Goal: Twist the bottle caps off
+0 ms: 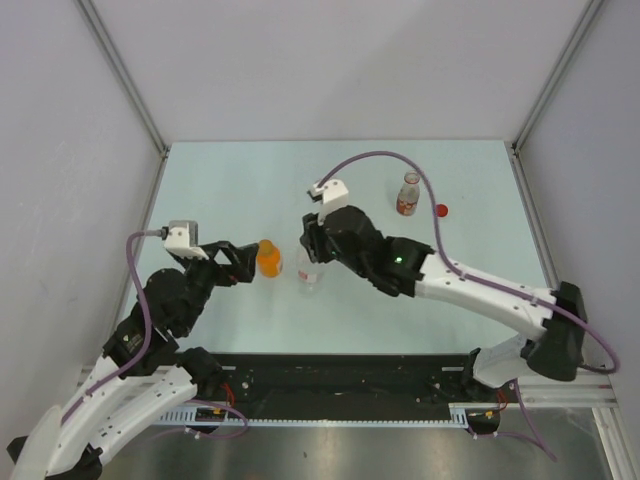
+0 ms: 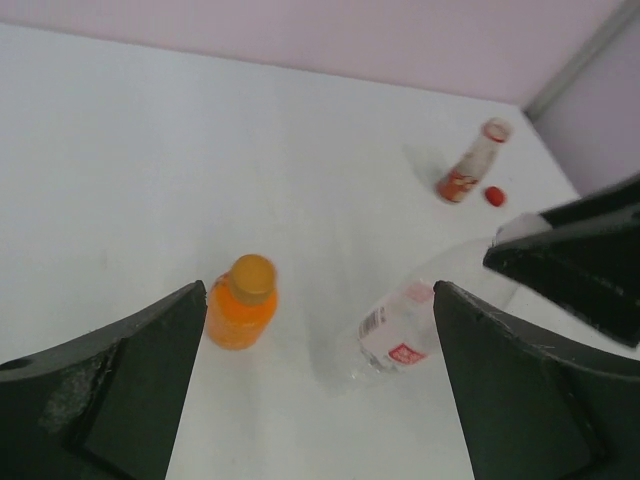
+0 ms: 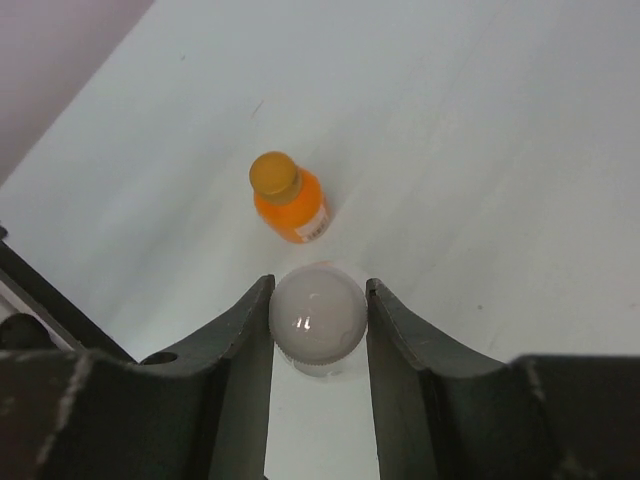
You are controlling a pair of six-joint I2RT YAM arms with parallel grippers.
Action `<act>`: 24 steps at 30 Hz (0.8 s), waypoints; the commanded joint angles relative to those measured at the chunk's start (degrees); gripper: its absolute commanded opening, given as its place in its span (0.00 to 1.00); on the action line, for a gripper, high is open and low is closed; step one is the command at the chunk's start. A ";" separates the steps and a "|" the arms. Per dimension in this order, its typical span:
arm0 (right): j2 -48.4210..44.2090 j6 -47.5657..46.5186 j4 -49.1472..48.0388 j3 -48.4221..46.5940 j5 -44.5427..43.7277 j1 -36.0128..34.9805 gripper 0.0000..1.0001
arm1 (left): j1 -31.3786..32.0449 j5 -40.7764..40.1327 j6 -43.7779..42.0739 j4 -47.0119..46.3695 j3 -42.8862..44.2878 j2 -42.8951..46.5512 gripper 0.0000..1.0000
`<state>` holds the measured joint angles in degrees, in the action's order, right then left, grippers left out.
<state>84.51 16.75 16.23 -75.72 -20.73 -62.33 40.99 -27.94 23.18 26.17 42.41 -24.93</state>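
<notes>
A clear bottle (image 1: 309, 272) is held tilted above mid-table. My right gripper (image 3: 318, 285) is shut from above on its white cap (image 3: 316, 318), one finger on each side. Just left of it stands the orange-filled bottle (image 1: 268, 258), its orange cap (image 3: 274, 173) on. My left gripper (image 2: 320, 300) is open and holds nothing; the orange bottle (image 2: 240, 305) sits just ahead of its left finger and the clear bottle (image 2: 400, 335) near its right finger. At the back right stands the bottle with the reddish label (image 1: 407, 194), and a red cap (image 1: 441, 210) lies loose on the table beside it.
The pale table (image 1: 220, 190) is bounded by grey walls at the left, right and back. The right arm (image 1: 470, 285) reaches diagonally across the right half. A black rail (image 1: 340, 375) runs along the near edge.
</notes>
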 commanded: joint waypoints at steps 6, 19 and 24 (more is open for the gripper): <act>-23.23 6.97 1.27 3.99 -1.35 10.02 0.00 | -0.39 40.45 -8.41 -24.39 1.44 -4.50 1.00; -33.00 19.63 -4.44 8.05 42.13 30.49 0.00 | -1.61 67.66 -9.12 -38.65 10.84 -23.23 1.00; -33.45 21.48 -6.56 8.13 55.34 36.21 0.00 | -1.97 70.30 -9.82 -38.83 12.87 -25.78 1.00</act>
<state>52.95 35.05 15.20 -67.24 18.04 -29.71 39.62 36.01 14.87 -8.45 52.12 -50.02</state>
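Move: The right fingers already hold the clear bottle by its cap, its middle roughly 10 cm below them and 2 cm left. From the left hand, which is open, the clear bottle's middle lies about 13 cm right, 4 cm ahead and 13 cm lower. The orange bottle stands some 10 cm ahead of the left hand, 5 cm right and 21 cm down; from the right hand, about 6 cm ahead, 10 cm left and 19 cm down. Right hand carries bottle some 15 cm right and up; open left follows rightward, turning some 60 degrees clockwise. ##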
